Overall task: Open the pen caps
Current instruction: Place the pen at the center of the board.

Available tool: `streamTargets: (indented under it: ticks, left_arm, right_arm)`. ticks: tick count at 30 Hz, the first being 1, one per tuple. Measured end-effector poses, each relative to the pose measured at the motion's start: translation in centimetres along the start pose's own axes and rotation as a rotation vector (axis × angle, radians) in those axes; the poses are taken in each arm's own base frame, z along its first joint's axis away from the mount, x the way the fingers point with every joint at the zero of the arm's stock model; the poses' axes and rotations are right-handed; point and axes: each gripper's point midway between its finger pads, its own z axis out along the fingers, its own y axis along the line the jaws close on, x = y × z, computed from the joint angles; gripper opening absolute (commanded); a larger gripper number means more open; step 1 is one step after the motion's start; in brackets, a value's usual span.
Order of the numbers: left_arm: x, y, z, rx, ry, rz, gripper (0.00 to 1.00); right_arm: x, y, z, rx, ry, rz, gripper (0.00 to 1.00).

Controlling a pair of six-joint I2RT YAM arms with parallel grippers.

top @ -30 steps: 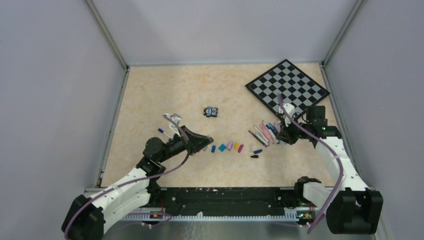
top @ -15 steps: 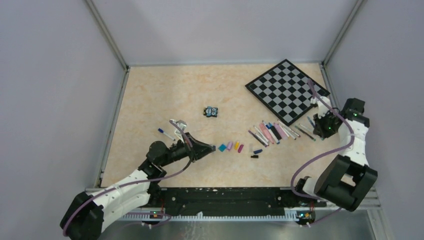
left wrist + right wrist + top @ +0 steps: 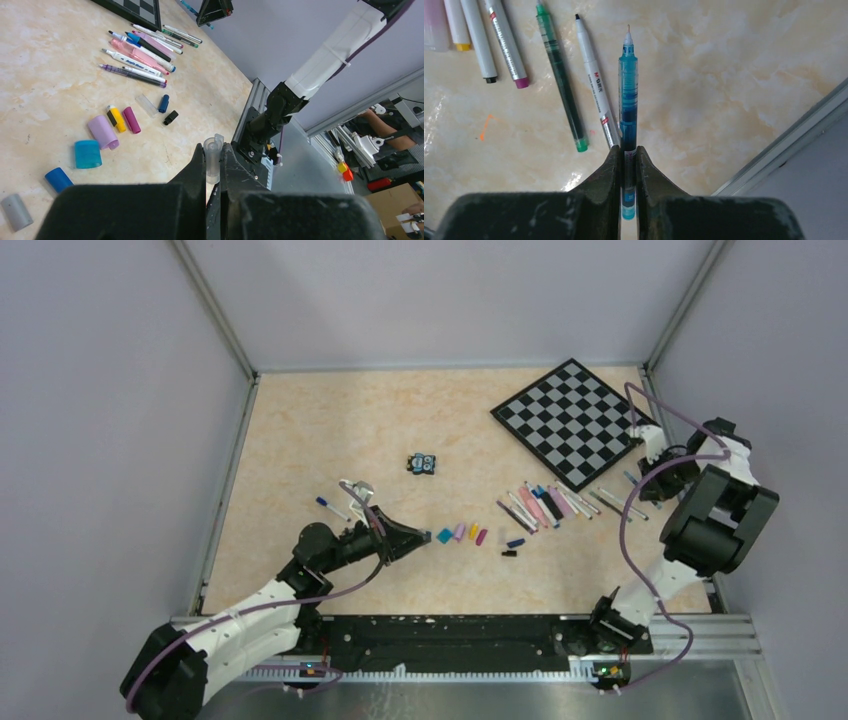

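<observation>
My left gripper (image 3: 213, 150) is shut on a clear pen cap (image 3: 213, 161), which stands upright between its fingers; from above the left gripper (image 3: 418, 538) sits at the left end of the cap row. The loose pen caps lie in a line: grey, blue, teal (image 3: 87, 153), pink (image 3: 103, 132), yellow (image 3: 116, 117), magenta (image 3: 132, 119), clear (image 3: 58, 179), blue (image 3: 15, 212), black (image 3: 170, 117). The right gripper (image 3: 627, 150) is shut on an uncapped blue pen (image 3: 628, 85), held low over the table near the right wall (image 3: 640, 472). The other pens (image 3: 545, 503) lie side by side.
A chessboard (image 3: 575, 420) lies at the back right, just beyond the pens. A small toy block (image 3: 423, 463) sits mid-table, and one blue-tipped pen (image 3: 330, 506) lies alone at the left. A green pen (image 3: 561, 82) and a white pen (image 3: 593, 82) lie beside the held one. The metal rail (image 3: 784, 145) is close on the right.
The right arm has swung from the pen row out toward the right wall, carrying the blue pen. The left gripper shifted slightly toward the caps, then held still.
</observation>
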Motion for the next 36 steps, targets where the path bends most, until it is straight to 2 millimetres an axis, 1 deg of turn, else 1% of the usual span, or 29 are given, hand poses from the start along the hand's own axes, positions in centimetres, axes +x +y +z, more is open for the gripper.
streamTargets:
  ticks: [2, 6, 10, 13, 16, 20, 36]
  left_arm:
    - [0.0, 0.0, 0.0, -0.002, -0.001, 0.0, 0.0]
    - [0.0, 0.2, 0.1, -0.006, -0.002, -0.001, 0.0]
    - [0.5, 0.6, 0.2, -0.02, 0.015, -0.013, 0.0]
    - [0.7, 0.9, 0.3, -0.027, 0.023, -0.016, 0.0]
    - [0.8, 1.0, 0.3, -0.03, 0.026, -0.015, 0.0]
    - [1.0, 1.3, 0.4, -0.034, 0.032, -0.013, 0.0]
    - [0.5, 0.8, 0.3, -0.019, 0.016, 0.001, 0.0]
  right_arm:
    - [0.0, -0.6, 0.8, -0.019, 0.003, 0.007, 0.06]
    - [0.1, -1.0, 2.3, -0.056, 0.019, 0.014, 0.07]
    - [0.0, -0.8, 3.9, -0.094, 0.041, 0.015, 0.09]
    - [0.2, -0.4, 4.8, -0.119, 0.056, 0.022, 0.14]
    - [0.1, -0.3, 4.9, -0.12, 0.057, 0.025, 0.2]
    - [0.1, -0.1, 4.9, -0.129, 0.058, 0.032, 0.24]
    - [0.0, 0.5, 4.6, -0.149, 0.056, 0.046, 0.29]
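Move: I hold the uncapped blue pen in my right hand. The bare spot for it is about 4 cm ahead, 3 cm left and 5 cm below. Close beside that spot, the white marker lies some 5 cm left and 1 cm ahead of my hand; the green pen is 8 cm left and 2 cm ahead. The checkered board's middle is roughly 21 cm ahead and 18 cm left. From my left hand the spot lies about 51 cm right, 11 cm ahead and 10 cm lower. I lower the pen with my right hand about 4.5 cm onto the tabletop, easing some 2 cm forward and a little left as it comes down next to the white marker, and tip the fingers more steeply down, by nearly 10 degrees. Near the bottom I open the fingers part-way, let go of the pen and stay low around it. ##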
